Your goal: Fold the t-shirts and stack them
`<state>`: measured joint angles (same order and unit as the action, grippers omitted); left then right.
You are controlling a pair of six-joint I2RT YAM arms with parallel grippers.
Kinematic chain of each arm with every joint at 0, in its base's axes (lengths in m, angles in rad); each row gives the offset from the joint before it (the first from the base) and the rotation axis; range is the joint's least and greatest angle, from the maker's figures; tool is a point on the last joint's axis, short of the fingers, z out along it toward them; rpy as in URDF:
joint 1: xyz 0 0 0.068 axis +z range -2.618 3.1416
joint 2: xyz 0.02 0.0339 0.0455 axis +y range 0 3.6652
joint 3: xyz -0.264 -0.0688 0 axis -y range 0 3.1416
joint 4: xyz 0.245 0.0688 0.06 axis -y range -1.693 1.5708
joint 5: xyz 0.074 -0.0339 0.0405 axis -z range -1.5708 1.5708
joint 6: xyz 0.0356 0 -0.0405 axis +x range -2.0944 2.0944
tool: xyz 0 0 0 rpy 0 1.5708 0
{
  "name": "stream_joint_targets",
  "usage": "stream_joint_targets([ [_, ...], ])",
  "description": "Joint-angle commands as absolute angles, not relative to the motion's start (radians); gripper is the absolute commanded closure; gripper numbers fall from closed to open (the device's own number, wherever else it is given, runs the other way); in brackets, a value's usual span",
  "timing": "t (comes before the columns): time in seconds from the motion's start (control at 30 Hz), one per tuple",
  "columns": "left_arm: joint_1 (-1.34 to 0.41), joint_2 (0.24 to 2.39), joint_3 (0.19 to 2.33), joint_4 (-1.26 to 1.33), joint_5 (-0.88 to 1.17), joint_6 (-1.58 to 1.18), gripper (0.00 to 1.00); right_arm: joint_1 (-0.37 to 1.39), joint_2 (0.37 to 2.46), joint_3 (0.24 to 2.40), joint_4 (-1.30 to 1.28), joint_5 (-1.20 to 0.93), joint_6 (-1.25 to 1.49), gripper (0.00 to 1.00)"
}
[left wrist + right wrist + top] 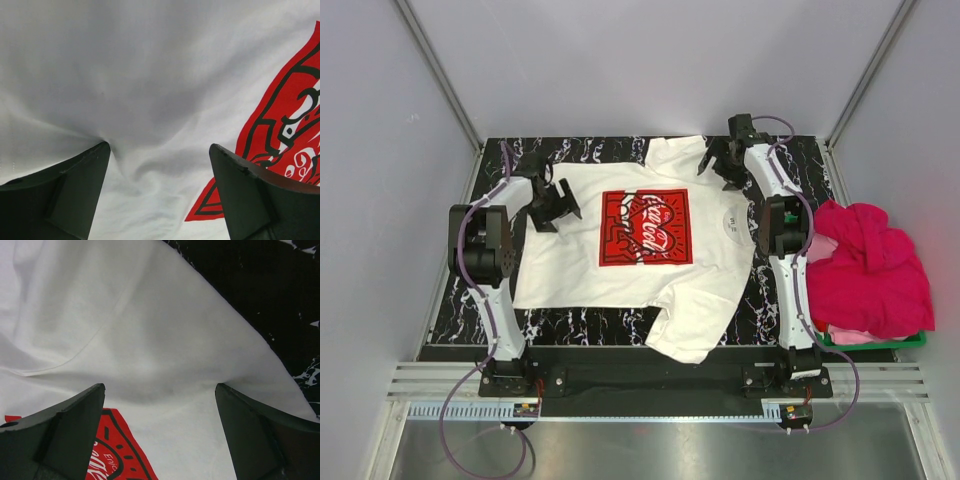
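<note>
A white t-shirt (580,265) lies spread flat on the black marbled table (775,290), its red Coca-Cola print (645,228) facing up and its collar toward the right. My left gripper (556,205) stands open over the shirt's left part, beside the print. In the left wrist view both fingertips rest on wrinkled white cloth (150,75), with the print's corner (290,135) at the right. My right gripper (717,163) stands open over the far sleeve and shoulder. Its wrist view shows white fabric (150,330) bunched between the open jaws. Magenta-pink t-shirts (870,265) lie heaped at the right.
The pink heap sits in a green basket (910,342) on the table's right end. Grey walls close in the back and both sides. Bare black tabletop (260,285) shows past the shirt's far right edge. A metal rail (650,408) runs along the near edge.
</note>
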<state>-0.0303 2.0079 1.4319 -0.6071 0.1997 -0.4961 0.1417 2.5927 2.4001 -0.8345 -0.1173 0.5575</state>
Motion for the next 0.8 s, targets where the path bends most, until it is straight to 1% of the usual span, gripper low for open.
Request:
stream_joint_targets([
  [0.0,-0.026,2.06,1.526,-0.649,0.222,-0.496,0.12,0.115,2.649,2.5,-0.934,-0.104,0.506,0.0],
  [0.1,-0.029,2.016,1.592,-0.693,0.215,-0.48,0.12,0.114,2.596,2.494,-0.917,-0.141,0.463,0.0],
  [0.2,-0.038,1.884,1.635,-0.765,0.163,-0.456,0.11,0.114,2.495,2.458,-0.927,-0.156,0.426,0.0],
  [0.27,-0.044,1.812,1.623,-0.81,0.131,-0.439,0.09,0.114,2.384,2.381,-0.917,-0.172,0.426,0.0],
  [0.3,-0.044,1.73,1.577,-0.819,0.1,-0.434,0.09,0.114,2.34,2.346,-0.911,-0.173,0.422,0.0],
  [0.33,-0.043,1.685,1.537,-0.833,0.085,-0.425,0.09,0.115,2.247,2.303,-0.907,-0.173,0.423,0.0],
  [0.37,-0.04,1.639,1.498,-0.838,0.065,-0.423,0.09,0.115,2.193,2.189,-0.897,-0.166,0.428,0.0],
  [0.4,-0.037,1.549,1.453,-0.836,0.042,-0.422,0.09,0.114,2.136,2.118,-0.887,-0.167,0.437,0.0],
  [0.43,-0.029,1.504,1.346,-0.833,0.035,-0.431,0.08,0.115,2.017,2.038,-0.852,-0.167,0.461,0.0],
  [0.47,-0.014,1.461,1.295,-0.83,0.031,-0.443,0.08,0.12,1.953,1.861,-0.829,-0.172,0.48,0.0],
  [0.5,-0.005,1.378,1.229,-0.825,0.037,-0.459,0.08,0.124,1.892,1.768,-0.772,-0.182,0.511,0.0],
  [0.53,-0.002,1.341,1.128,-0.822,0.028,-0.509,0.1,0.133,1.776,1.586,-0.744,-0.205,0.521,0.0],
  [0.57,0.003,1.297,1.059,-0.819,0.002,-0.547,0.12,0.158,1.717,1.5,-0.714,-0.213,0.532,0.0],
  [0.6,0.035,1.201,0.943,-0.777,0.002,-0.605,0.13,0.197,1.613,1.347,-0.672,-0.206,0.563,0.0],
  [0.63,0.035,1.154,0.942,-0.776,0.003,-0.633,0.13,0.198,1.568,1.345,-0.663,-0.206,0.581,0.0],
  [0.67,0.049,1.116,0.842,-0.741,0.002,-0.653,0.14,0.216,1.525,1.206,-0.649,-0.203,0.604,0.0],
  [0.7,0.054,1.067,0.807,-0.727,0.003,-0.669,0.14,0.268,1.485,1.139,-0.617,-0.21,0.65,0.0],
  [0.77,0.06,1.049,0.74,-0.729,0.002,-0.706,0.15,0.336,1.384,0.977,-0.589,-0.216,0.69,0.0],
])
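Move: The t-shirt's near sleeve lies about 47 cm back and 9 cm left of the right hand. Its near hem corner is some 27 cm back and 7 cm left of the left hand. The red logo's middle is about 4 cm back and 21 cm right of the left hand; the far sleeve is about 5 cm ahead and 11 cm left of the right hand. All lie about a centimetre below the pads. The spread t-shirt is let free as both open hands lift off its far half and swing back over it. The left, after a centimetre-long nudge forward, arcs up 16 cm and back some 18 towards the near hem corner, halfway down again by the end and turned about 15 degrees counter-clockwise; the right edges right, then rises and draws back 25 cm towards the near sleeve. Fingers stay wide open. ##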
